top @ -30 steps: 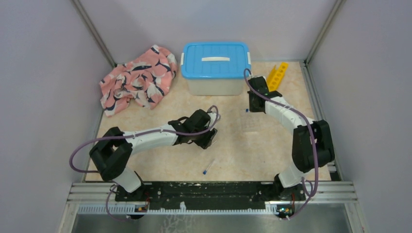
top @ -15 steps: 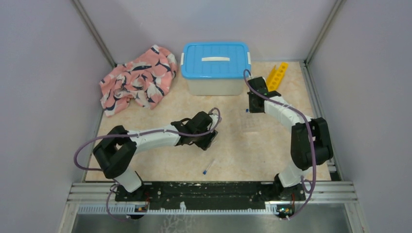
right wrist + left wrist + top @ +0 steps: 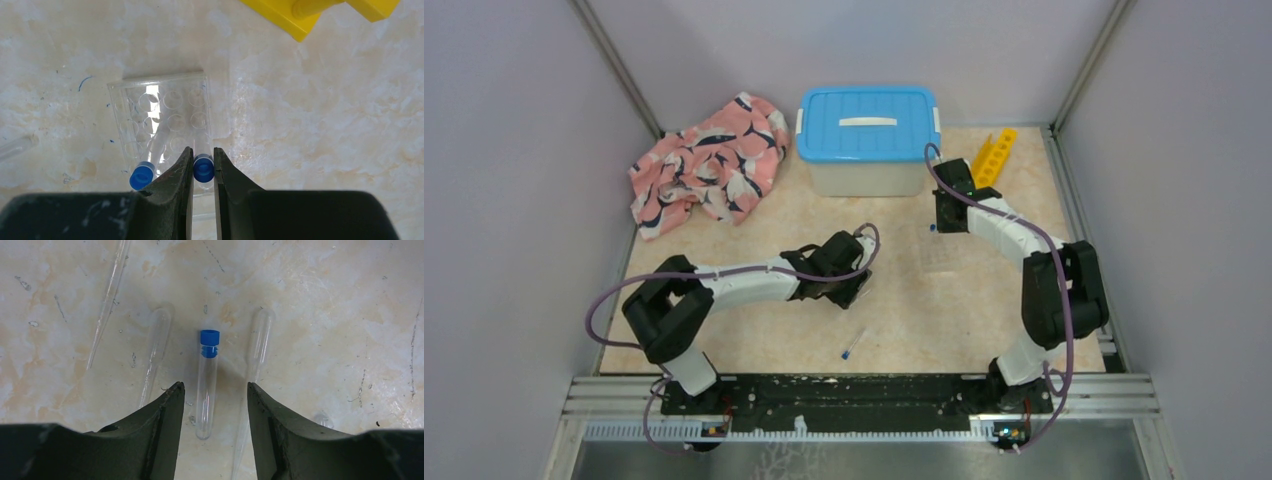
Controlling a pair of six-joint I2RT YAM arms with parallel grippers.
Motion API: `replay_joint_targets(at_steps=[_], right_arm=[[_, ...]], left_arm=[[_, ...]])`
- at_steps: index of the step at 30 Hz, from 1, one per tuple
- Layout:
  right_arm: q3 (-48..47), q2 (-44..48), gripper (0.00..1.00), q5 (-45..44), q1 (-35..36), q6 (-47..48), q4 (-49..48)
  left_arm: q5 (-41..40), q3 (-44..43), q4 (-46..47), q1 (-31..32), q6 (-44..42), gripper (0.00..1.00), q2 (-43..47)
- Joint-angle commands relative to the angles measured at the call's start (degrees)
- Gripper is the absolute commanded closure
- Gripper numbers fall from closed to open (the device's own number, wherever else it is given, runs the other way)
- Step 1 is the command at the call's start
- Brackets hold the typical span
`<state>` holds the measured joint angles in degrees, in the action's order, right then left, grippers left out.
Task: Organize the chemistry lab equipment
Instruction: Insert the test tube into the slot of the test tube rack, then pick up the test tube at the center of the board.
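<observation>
A clear tube with a blue cap (image 3: 207, 382) (image 3: 854, 343) lies flat on the table, cap pointing away. My left gripper (image 3: 215, 390) (image 3: 849, 285) hovers over its rounded bottom end, open, one finger on each side and neither touching it. My right gripper (image 3: 203, 165) (image 3: 946, 215) is shut on the blue cap of a second tube (image 3: 203, 168), held upright over a clear well rack (image 3: 150, 95). A third blue-capped tube (image 3: 141, 175) leans in that rack, just left of my fingers. The long yellow holed rack (image 3: 994, 157) (image 3: 300, 15) lies beyond at the back right.
Three clear plastic pipettes (image 3: 155, 347) (image 3: 257, 345) (image 3: 107, 300) lie alongside the tube under my left gripper. A white bin with a blue lid (image 3: 868, 135) stands at the back centre. A pink whale-patterned cloth (image 3: 709, 165) is bunched at the back left.
My left arm has shifted slightly to the right and its fingers have drawn in a little. The right arm and its tube have not moved.
</observation>
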<state>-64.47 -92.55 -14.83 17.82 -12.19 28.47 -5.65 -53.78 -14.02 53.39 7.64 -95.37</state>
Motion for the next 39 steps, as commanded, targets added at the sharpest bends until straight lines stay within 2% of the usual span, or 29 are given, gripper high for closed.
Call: replay_joint_targets(at_steps=[1,8,14,18,31,37,39], right_arm=[[0.4,-1.1,0.95,0.7,-0.4,-0.6,-1.7],[0.4,-1.2,0.85,0.9,-0.4,-0.6,-1.6],[0.3,-0.7,0.7,0.9,-0.4,-0.7,-1.5],[0.4,0.0,0.67,0.6,-0.4,-1.0,-2.0],[1.0,2.6,0.6,0.7,-0.4,-1.8,-3.3],[0.8,6.2,0.58,-1.2,-0.4,-2.7,-4.3],[0.5,7.2,0.57,-1.8,-0.4,-3.0,-4.3]], left_arm=[[-1.0,0.0,1.5,0.5,-0.6,0.45,-1.2],[-1.3,0.1,1.7,0.5,-0.6,0.47,-1.7],[-1.4,0.2,1.9,0.5,-0.6,0.54,-1.9],[-1.5,0.3,1.9,0.5,-0.4,0.6,-2.0],[-1.4,0.8,1.9,0.5,0.2,0.91,-3.0],[-2.2,0.4,1.7,0.5,0.2,1.0,-1.9],[-2.5,0.2,1.6,0.5,0.2,1.0,-1.1]])
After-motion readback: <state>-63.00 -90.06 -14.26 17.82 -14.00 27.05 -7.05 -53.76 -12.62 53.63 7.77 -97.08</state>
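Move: The left hand straddles a lying test tube, about 1 cm ahead and 1 cm below; one pipette lies some 2 cm back and 1 cm right, another 3 cm ahead and 4 cm left. The right hand holds a tube in the test tube rack, whose middle is roughly 1 cm back, 2 cm left and 4 cm below; a racked tube stands level, 3 cm left. Left sinks about 1 cm and pinches the lying tube; right releases its racked tube, dips slightly, then rises. ##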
